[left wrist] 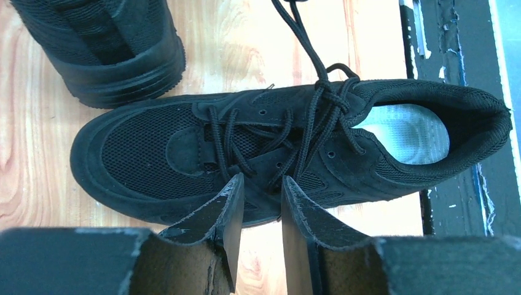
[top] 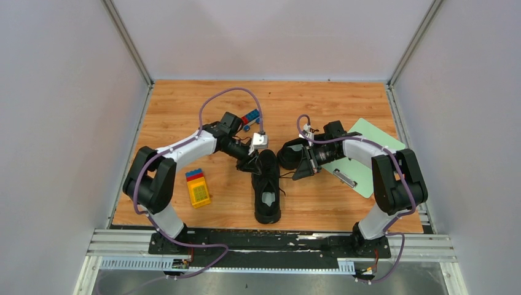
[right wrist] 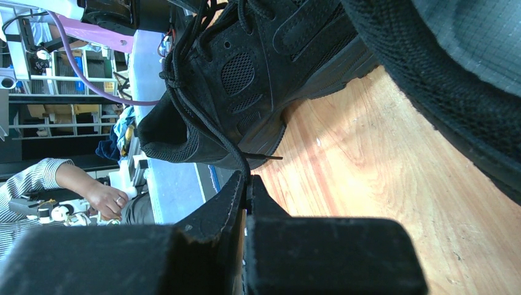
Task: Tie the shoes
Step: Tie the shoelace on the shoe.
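One black shoe (top: 268,190) lies mid-table, toe pointing away, grey insole showing. In the left wrist view that shoe (left wrist: 153,147) lies crosswise, its laces (left wrist: 319,117) knotted loosely near the opening. My left gripper (left wrist: 261,184) is closing at the shoe's side by the eyelets, nothing between its fingers (left wrist: 228,203). The second shoe (top: 289,153) sits just right of the first shoe's toe. My right gripper (right wrist: 247,178) is shut on a lace (right wrist: 206,120) that runs taut from the first shoe (right wrist: 246,67) to its tips. The second shoe (right wrist: 448,80) fills that view's upper right.
A pale green clipboard (top: 372,157) lies under the right arm at the right. A yellow toy block with a red and blue top (top: 198,187) sits left of the shoe. A small blue-and-red toy (top: 250,117) lies behind the left wrist. White walls enclose the table.
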Controlling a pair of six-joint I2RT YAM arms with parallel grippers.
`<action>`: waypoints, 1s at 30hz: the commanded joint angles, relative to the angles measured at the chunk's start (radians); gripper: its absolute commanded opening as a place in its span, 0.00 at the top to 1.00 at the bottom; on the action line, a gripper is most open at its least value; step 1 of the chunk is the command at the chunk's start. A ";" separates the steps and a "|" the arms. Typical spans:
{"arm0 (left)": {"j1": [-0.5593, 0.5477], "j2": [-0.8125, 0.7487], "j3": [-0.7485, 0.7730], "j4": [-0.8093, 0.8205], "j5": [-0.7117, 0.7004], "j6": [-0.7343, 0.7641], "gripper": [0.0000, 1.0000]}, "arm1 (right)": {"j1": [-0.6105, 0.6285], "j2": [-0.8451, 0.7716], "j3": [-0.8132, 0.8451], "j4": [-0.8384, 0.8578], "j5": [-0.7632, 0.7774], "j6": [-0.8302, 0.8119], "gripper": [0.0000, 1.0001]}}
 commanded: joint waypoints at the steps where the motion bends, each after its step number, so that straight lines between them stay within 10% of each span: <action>1: -0.010 0.005 0.034 -0.028 0.013 0.054 0.64 | 0.004 -0.010 0.034 0.001 -0.030 -0.025 1.00; 11: -0.057 0.018 0.043 -0.096 0.023 0.103 0.66 | 0.005 -0.005 0.038 0.003 -0.032 -0.026 1.00; 16: -0.063 0.028 0.063 -0.132 -0.009 0.090 0.99 | 0.005 -0.008 0.037 0.003 -0.024 -0.025 1.00; 30: 0.031 -0.203 -0.023 -0.065 -0.462 -0.216 1.00 | -0.019 -0.101 -0.002 0.000 0.147 -0.041 1.00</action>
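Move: The left hand, part open and pointing rightward and down at the shoe's left flank, has the shoelace strand it will take about 2 cm back, 1 cm right and 1 cm below. The lace knot lies some 4 cm back and 5 cm right, the shoe opening about 9 cm back and 4 cm right, both slightly lower; the second shoe is roughly 8 cm ahead and 20 cm right. From the right hand, already pinching lace, that strand lies about 14 cm left and 1 cm ahead, with the knot some 11 cm left and 1 cm back. The left hand eases back about 2.5 cm along the shoe's laces, sinking slightly, and shuts its fingers on the strand running down the shoe's left side, then turns back and draws that lace away from the knot, about 4 cm forward with nearly as much left and up, its fingers tipping some 10 degrees farther down and its wrist swinging a little counter-clockwise. The right hand keeps its pinch on the other lace and holds still until near the end, when it draws about 1 cm to the right, forward and up against the left hand's pull. ##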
